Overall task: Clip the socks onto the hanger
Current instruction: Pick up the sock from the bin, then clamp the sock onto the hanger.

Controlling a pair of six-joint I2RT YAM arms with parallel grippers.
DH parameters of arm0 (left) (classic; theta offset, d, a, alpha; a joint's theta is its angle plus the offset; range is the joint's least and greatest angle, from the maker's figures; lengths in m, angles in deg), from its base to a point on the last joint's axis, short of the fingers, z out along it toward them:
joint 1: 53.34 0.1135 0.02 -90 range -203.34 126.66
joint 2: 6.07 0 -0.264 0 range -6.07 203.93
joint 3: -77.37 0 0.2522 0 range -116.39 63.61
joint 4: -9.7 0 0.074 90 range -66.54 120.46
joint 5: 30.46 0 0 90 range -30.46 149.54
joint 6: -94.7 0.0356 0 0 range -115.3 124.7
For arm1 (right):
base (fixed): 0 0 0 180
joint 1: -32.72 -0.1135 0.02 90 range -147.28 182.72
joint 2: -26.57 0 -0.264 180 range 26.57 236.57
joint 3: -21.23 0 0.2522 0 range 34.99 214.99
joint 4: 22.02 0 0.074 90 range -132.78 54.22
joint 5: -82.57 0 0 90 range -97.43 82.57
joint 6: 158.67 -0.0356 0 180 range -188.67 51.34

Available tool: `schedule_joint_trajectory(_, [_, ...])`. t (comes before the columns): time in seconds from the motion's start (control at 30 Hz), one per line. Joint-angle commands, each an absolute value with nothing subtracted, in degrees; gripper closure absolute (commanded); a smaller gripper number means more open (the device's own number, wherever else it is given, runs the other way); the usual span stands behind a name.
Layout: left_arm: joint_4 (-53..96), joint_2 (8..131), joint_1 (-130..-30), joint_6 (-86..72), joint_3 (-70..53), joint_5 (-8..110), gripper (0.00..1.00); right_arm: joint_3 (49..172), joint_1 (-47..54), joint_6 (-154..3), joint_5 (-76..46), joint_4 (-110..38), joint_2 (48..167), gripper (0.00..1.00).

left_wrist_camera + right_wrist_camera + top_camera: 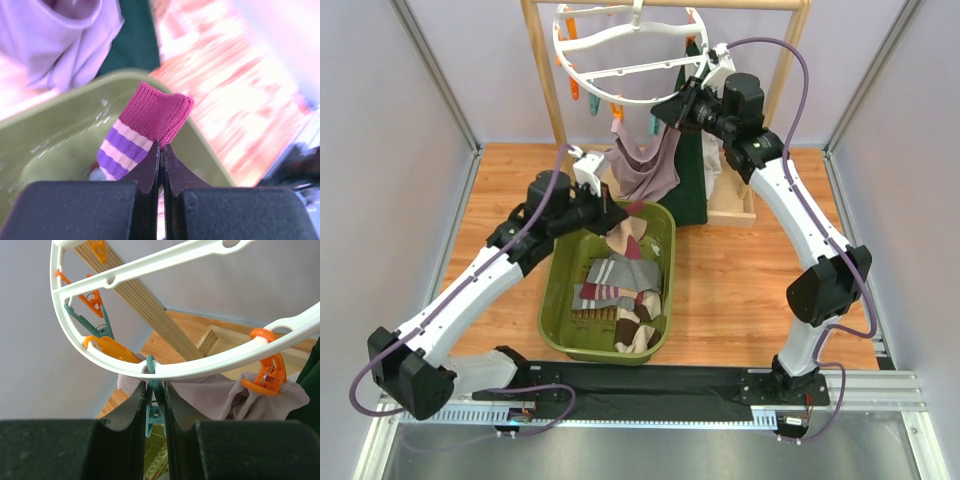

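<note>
My left gripper [611,216] is shut on the cuff of a maroon-pink striped sock [152,114] and holds it over the far end of the olive basket [556,290]. My right gripper [155,388] is shut on a teal clip [155,407] that hangs from the near rim of the white ring hanger [210,366]. In the top view that gripper [667,108] sits under the ring [620,98]. A lilac-grey cloth [650,168] hangs from an orange clip [265,376], and a dark green cloth [690,185] hangs beside it. More socks lie in the basket, among them a grey striped one [610,282].
The wooden rack's posts [544,80] and top rail carry the hanger; its base [735,205] rests on the wooden table behind the basket. Several orange and teal clips [95,302] dangle empty on the ring's left side. Grey walls stand on both sides.
</note>
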State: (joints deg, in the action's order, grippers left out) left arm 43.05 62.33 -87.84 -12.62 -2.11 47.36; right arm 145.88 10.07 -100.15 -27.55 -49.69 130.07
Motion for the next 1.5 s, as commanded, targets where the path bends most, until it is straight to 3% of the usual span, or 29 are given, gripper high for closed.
schedule_joint_trajectory(0.0, [28.41, 62.58, -81.30, -21.47, 1.28, 28.04, 1.00, 146.17, 10.66, -101.80, -29.67, -48.00, 127.03, 1.00])
schedule_joint_trajectory(0.3, [-2.70, 73.98, -74.70, -41.13, -0.20, 12.28, 1.00, 146.00, 10.66, -104.52, -31.60, -45.89, 126.59, 1.00])
schedule_joint_trajectory(0.63, [-24.49, 85.16, -71.27, -63.72, -5.56, 8.83, 1.00, 144.42, 10.66, -105.40, -35.55, -42.11, 126.24, 1.00])
schedule_joint_trajectory(1.07, [-33.93, 94.56, -69.68, -77.82, -11.10, 5.50, 1.00, 143.62, 10.84, -106.81, -36.70, -39.38, 125.97, 1.00])
schedule_joint_trajectory(1.23, [-45.07, 98.43, -69.86, -87.05, -10.39, 5.14, 1.00, 143.54, 10.75, -107.42, -37.14, -38.86, 126.32, 1.00])
schedule_joint_trajectory(1.47, [-46.40, 100.28, -70.47, -90.04, -12.33, 5.13, 1.00, 143.45, 10.75, -107.60, -37.49, -38.42, 126.24, 1.00])
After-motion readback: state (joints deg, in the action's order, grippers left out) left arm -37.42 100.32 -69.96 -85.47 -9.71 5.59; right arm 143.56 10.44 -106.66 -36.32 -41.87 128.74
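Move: The left gripper already holds the striped sock above the bin. The teal clip in the right gripper lies about 17 cm ahead, 7 cm right and 12 cm above it. An orange clip hangs some 8 cm left of the teal one, level with it; the mauve cloth is 12 cm ahead of the left hand, 4 cm right and slightly higher. The bin's middle is 4 cm back, 1 cm left and 15 cm below. From the right hand, the sock is about 19 cm back, 7 cm left and 15 cm down. Bring the left gripper, fingers kept shut on the sock, some 10 cm forward, up and a little right towards the teal clip, rolling its left side down through roughly 50 degrees; then ease down about 2 cm in front of the mauve cloth. Keep the right fingers on the clip and shift it up, back and left by a few centimetres. ##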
